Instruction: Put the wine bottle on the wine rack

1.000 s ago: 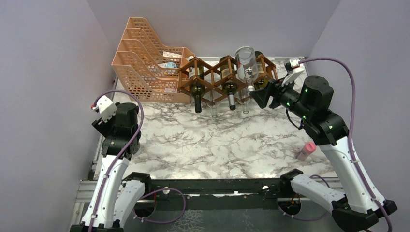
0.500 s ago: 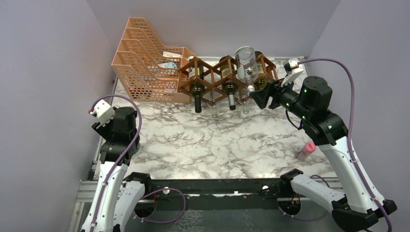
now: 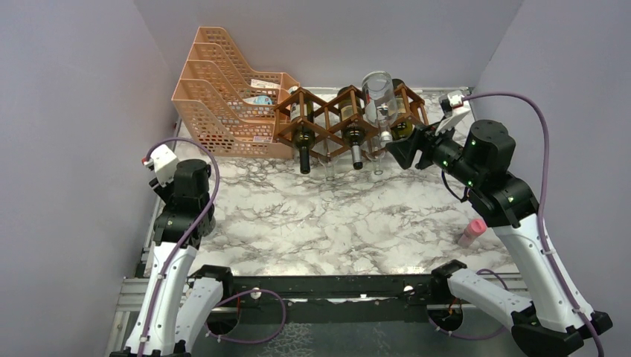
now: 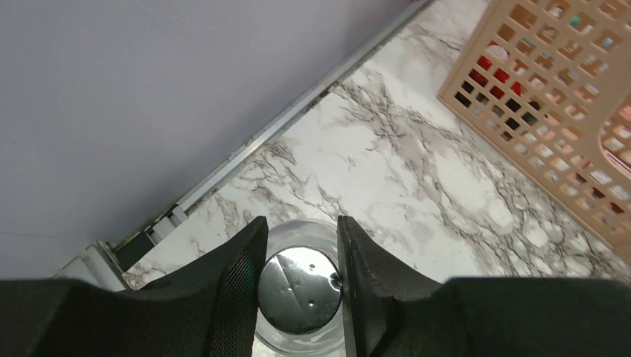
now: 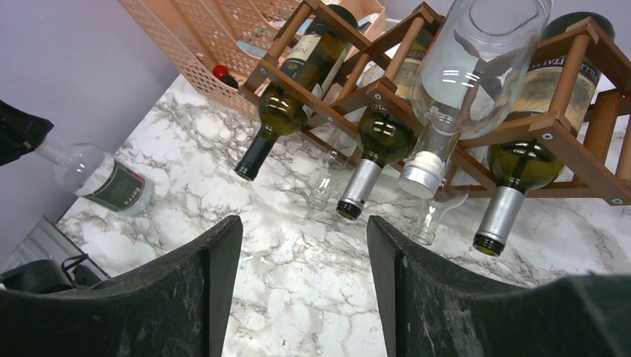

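Note:
The wine bottle (image 4: 301,286) is clear glass with a silver cap and a dark label. It is at the table's left edge, and its body also shows in the right wrist view, wine bottle (image 5: 104,178). My left gripper (image 4: 300,223) is shut on its capped neck, one finger on each side. In the top view the left arm hides the bottle. The wine rack (image 3: 350,123) is a reddish-brown lattice at the back, holding several bottles with a clear one lying on top. My right gripper (image 3: 394,151) hovers open in front of the wine rack (image 5: 551,134) with nothing between its fingers.
A peach perforated file tray (image 3: 216,97) stands left of the rack at the back. A small pink item (image 3: 471,232) lies near the right edge. Grey walls close in on the left, back and right sides of the marble table (image 3: 335,216).
The left gripper's fingers have shut onto the bottle's cap and the left wrist has shifted slightly. The right arm has barely moved.

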Controlling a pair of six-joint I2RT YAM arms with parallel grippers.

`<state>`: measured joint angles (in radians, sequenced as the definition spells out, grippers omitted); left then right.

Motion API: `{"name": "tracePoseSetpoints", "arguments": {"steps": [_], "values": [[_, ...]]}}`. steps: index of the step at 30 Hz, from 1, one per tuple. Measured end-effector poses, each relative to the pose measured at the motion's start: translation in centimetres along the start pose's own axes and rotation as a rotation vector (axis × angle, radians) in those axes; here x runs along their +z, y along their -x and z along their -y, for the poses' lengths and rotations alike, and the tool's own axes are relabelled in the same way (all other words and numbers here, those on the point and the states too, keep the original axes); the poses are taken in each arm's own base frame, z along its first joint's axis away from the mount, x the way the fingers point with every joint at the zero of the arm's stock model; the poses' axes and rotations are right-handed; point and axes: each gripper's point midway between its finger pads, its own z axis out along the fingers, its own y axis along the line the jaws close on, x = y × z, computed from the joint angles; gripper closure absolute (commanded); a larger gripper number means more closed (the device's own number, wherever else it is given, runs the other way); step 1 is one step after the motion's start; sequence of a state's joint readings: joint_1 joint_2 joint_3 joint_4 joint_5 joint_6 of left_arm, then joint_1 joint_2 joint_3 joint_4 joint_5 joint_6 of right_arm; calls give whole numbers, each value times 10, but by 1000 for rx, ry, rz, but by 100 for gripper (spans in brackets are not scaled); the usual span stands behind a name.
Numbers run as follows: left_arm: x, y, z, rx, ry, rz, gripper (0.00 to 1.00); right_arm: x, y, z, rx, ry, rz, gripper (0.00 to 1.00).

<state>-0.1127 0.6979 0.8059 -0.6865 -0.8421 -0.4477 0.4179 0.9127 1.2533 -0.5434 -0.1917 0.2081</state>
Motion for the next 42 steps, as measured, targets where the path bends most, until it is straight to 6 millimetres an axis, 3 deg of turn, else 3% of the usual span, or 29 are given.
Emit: {"name": "tracePoseSetpoints", "arguments": {"steps": [13, 25, 30, 33, 42], "values": [[-32, -10, 81, 84, -478, -182, 74, 5, -8, 2, 14, -4, -22, 35], [-74, -23, 134, 85, -863, -258, 73, 17, -20, 3, 30, 7, -66, 35], [-82, -25, 146, 112, -948, -245, 62, 21, -24, 2, 43, 19, -82, 35], [-89, -27, 153, 144, -994, -236, 51, 22, -24, 1, 43, 27, -79, 33], [-127, -35, 176, 205, -1183, -239, 29, 24, -30, -2, 42, 50, -96, 31]]}}
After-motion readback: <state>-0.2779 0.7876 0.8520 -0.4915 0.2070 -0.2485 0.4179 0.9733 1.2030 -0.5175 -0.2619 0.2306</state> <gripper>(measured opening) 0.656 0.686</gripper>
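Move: My left hand already grips the clear glass bottle by its cap. Its spot on the open table is about 4 cm ahead, 19 cm right and some 24 cm below this hand. The peach basket's middle is roughly 25 cm ahead and 15 cm right, and the leftmost racked wine bottle about 21 cm ahead and 31 cm right, both some 12 cm down. From my right hand the clear glass bottle is about 50 cm left, 3 cm back and 26 cm lower. With my left hand I bring the upright clear glass bottle some 20 cm right and about 4 cm forward, nearly level, sliding it along the table towards the open marble before the rack. My wrist swings clockwise about 65 degrees on the way, and only near the end do I open my fingers around the cap. My right hand, open and empty, sinks about 3 cm and eases left. ##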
